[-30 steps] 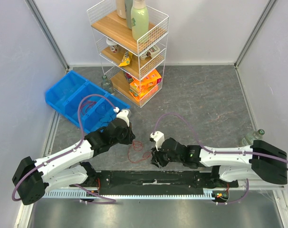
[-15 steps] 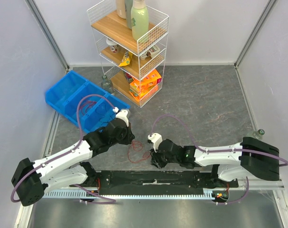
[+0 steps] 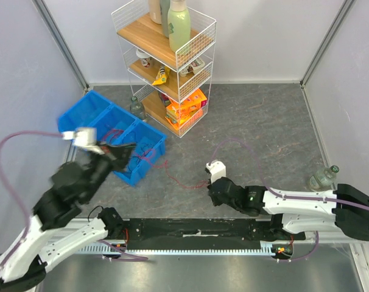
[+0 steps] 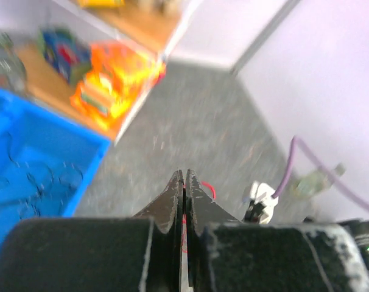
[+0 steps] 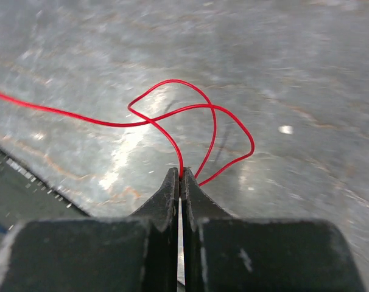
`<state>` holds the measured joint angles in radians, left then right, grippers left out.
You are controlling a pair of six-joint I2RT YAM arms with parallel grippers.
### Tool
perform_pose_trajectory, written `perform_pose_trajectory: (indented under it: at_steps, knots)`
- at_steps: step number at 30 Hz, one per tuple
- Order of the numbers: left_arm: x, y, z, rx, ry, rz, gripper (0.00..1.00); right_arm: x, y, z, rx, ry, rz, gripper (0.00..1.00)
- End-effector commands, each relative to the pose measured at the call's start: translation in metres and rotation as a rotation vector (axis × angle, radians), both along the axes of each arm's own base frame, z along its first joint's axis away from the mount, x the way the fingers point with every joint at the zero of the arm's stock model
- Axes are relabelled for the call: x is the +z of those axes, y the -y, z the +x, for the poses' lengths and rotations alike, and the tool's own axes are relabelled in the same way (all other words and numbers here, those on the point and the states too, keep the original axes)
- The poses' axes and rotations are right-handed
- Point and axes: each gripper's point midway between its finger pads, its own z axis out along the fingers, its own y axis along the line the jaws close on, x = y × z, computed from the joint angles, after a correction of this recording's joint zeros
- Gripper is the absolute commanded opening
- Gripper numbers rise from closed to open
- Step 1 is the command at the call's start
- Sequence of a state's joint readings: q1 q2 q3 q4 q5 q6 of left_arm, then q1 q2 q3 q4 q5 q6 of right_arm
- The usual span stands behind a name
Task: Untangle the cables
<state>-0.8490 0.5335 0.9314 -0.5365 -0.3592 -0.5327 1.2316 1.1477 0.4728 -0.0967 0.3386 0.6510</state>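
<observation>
A thin red wire [image 3: 178, 181] runs across the grey table from my left gripper [image 3: 131, 148] to my right gripper [image 3: 211, 190]. The left gripper is raised over the corner of the blue bin and is shut on the red wire [image 4: 186, 226], which shows between its jaws in the left wrist view [image 4: 185, 173]. The right gripper [image 5: 181, 172] is low over the table and shut on the red wire [image 5: 200, 115], which makes loose crossing loops just past its tips. I see no black wire on the table.
The blue divided bin [image 3: 69, 119] at the left holds several thin wires. A wire shelf rack [image 3: 201, 56] with bottles and packets stands at the back. One small bottle [image 3: 136, 107] stands by the rack and another [image 3: 322, 177] at the right wall.
My left arm has lifted and swung left to the blue bin, drawing the small red tangle out into a long line. My right gripper has shifted slightly right, and has just closed on the wire.
</observation>
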Motion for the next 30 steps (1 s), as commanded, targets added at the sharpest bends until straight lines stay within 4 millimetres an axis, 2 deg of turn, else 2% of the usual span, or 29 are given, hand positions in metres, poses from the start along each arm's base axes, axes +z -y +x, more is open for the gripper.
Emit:
perform_pose_trajectory:
  at_steps: [1, 4, 8, 13, 19, 22, 24, 30]
  knots:
    - [0.056, -0.071, -0.014, 0.198, 0.180, -0.069, 0.02, 0.017, 0.049, 0.037, -0.307, 0.106, -0.058, 0.00]
    - [0.072, -0.104, -0.028, 0.276, 0.226, -0.134, 0.02, 0.026, 0.078, 0.046, -0.446, 0.137, -0.060, 0.00]
    - [0.073, -0.141, -0.039, 0.387, 0.254, -0.172, 0.02, 0.044, 0.098, 0.051, -0.524, 0.185, -0.003, 0.00]
    - [0.070, -0.158, -0.042, 0.447, 0.256, -0.164, 0.02, 0.067, 0.105, 0.050, -0.536, 0.222, 0.100, 0.00]
    - [0.068, -0.173, -0.042, 0.522, 0.247, -0.158, 0.02, 0.074, 0.114, 0.050, -0.589, 0.225, 0.163, 0.00]
    - [0.067, -0.170, -0.042, 0.508, 0.246, -0.157, 0.02, 0.075, 0.109, 0.049, -0.555, 0.221, 0.164, 0.00]
    - [0.065, -0.156, -0.040, 0.452, 0.239, -0.148, 0.02, 0.074, 0.104, 0.048, -0.531, 0.213, 0.162, 0.00]
    - [0.043, -0.087, -0.018, 0.239, 0.161, 0.002, 0.02, 0.070, 0.089, 0.045, -0.464, 0.187, 0.149, 0.01]
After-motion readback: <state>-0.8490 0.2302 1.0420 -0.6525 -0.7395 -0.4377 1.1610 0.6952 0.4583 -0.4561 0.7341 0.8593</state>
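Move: The loops of red cable gathered at my shut right fingertips sit about 3 cm ahead, 3 cm left and 2 cm below that hand; the black cable in the blue bin's near compartment is some 10 cm ahead and 28 cm left. My high left hand, holding the same cable's other run, has those loops about 22 cm right, 1 cm back and 29 cm down. From it the black cable lies 6 cm ahead, 4 cm left, and the bin's red coil 17 cm ahead, 13 cm left, both far below. I draw the red cable apart, fingers shut on it at both hands. My left hand sweeps left about 15 cm, rising and easing back a little, turning counter-clockwise and tipping up, then gives back some 2 cm. My right hand pulls right about 10 cm, lifting 7 cm and reaching forward, while turning some 30 degrees clockwise. ##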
